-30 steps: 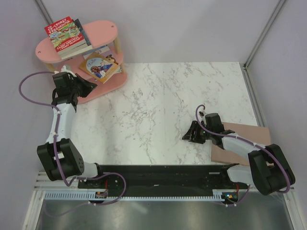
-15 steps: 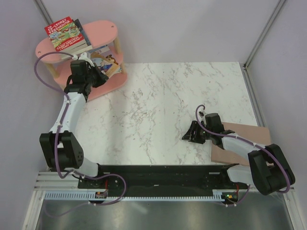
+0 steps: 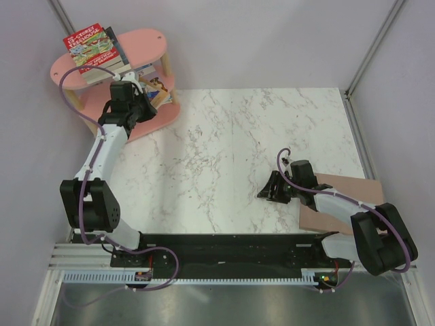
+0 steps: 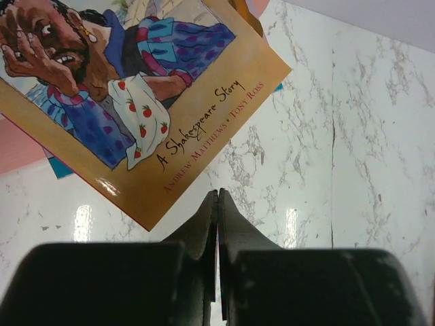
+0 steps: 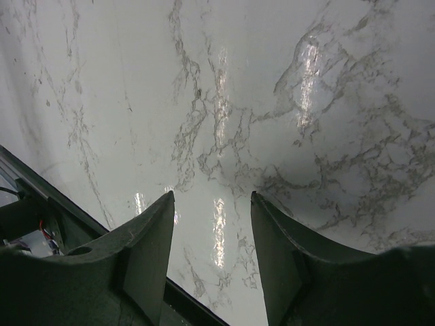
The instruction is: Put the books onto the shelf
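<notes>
The pink shelf [image 3: 146,42] stands at the table's far left corner. On its top board lies a stack of books with the red treehouse book [image 3: 90,47] uppermost. An orange-tan book [image 4: 136,102] with a blue-robed figure lies on a lower board, its corner jutting out over the marble. A light blue corner [image 4: 58,166] peeks out under it. My left gripper [image 4: 217,193] is shut and empty, its tips just short of that book's edge [image 3: 160,90]. My right gripper [image 5: 212,197] is open over bare marble at the near right [image 3: 266,190].
A flat plain brown board [image 3: 343,204] lies at the near right under the right arm. Grey walls close in the table, and a black rail [image 3: 217,248] runs along the near edge.
The left arm has swung to the right, from beside the shelf's lowest board to the front of the orange-tan book. The right arm has stayed put.
</notes>
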`<state>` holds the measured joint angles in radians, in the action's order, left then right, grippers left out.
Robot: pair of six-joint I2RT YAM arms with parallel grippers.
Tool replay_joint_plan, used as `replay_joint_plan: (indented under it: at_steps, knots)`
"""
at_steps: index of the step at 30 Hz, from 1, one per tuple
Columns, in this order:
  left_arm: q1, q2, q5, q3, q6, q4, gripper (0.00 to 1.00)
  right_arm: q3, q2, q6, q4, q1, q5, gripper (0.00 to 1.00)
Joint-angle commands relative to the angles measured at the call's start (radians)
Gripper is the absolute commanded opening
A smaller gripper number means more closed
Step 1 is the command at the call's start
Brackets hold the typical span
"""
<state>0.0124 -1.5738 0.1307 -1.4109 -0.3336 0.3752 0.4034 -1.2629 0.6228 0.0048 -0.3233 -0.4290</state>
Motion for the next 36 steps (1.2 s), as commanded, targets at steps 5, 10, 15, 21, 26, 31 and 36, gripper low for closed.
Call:
replay_joint_plan:
  at_steps: [5,10,15,21,26,31,36]
  knots:
    - [0.014,-0.041,-0.124,-0.026,0.065,0.059,0.02,-0.025,-0.02,-0.014,-0.032,-0.002,0.033,0.57]
    - [0.012,-0.048,-0.203,-0.042,0.061,0.074,0.02,-0.023,-0.027,-0.012,-0.032,-0.002,0.03,0.57]
    - [0.009,-0.045,-0.247,-0.056,0.059,0.082,0.02,-0.023,-0.026,-0.012,-0.031,-0.002,0.032,0.58]
    - [-0.011,-0.034,-0.256,-0.062,0.048,0.088,0.02,-0.025,-0.03,-0.012,-0.028,-0.002,0.03,0.58]
    - [-0.054,-0.042,-0.244,-0.068,0.048,0.099,0.02,-0.023,-0.035,-0.012,-0.026,-0.002,0.027,0.58]
    - [-0.077,-0.037,-0.237,-0.066,0.045,0.102,0.02,-0.025,-0.036,-0.012,-0.025,-0.002,0.026,0.59]
    - [-0.08,-0.032,-0.214,-0.069,0.054,0.099,0.02,-0.026,-0.038,-0.011,-0.022,-0.002,0.026,0.59]
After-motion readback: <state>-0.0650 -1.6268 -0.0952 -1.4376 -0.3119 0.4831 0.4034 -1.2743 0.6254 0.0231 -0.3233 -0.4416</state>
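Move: The Othello book lies askew on the middle shelf, its middle about 8 cm ahead of the left hand, 6 cm left and some 4 cm below. The dogs book lies beneath it, centred roughly 10 cm ahead of the hand and 5 cm left. The treehouse book is on the top shelf, some 17 cm ahead and 18 cm left of that hand. From the idle right hand, the Othello book is about 39 cm ahead, 51 cm left and 17 cm higher. With its fingers still shut, the left hand first sinks about 3.5 cm beside the near, slanting bottom edge of the Othello book, starting to drift left while its fingertips tip slightly downward. It then stays at that height and sweeps left, about 7.5 cm in all, turning some 15 degrees counter-clockwise and pushing the closed fingertips along against the book's near edge towards its lower left corner. ##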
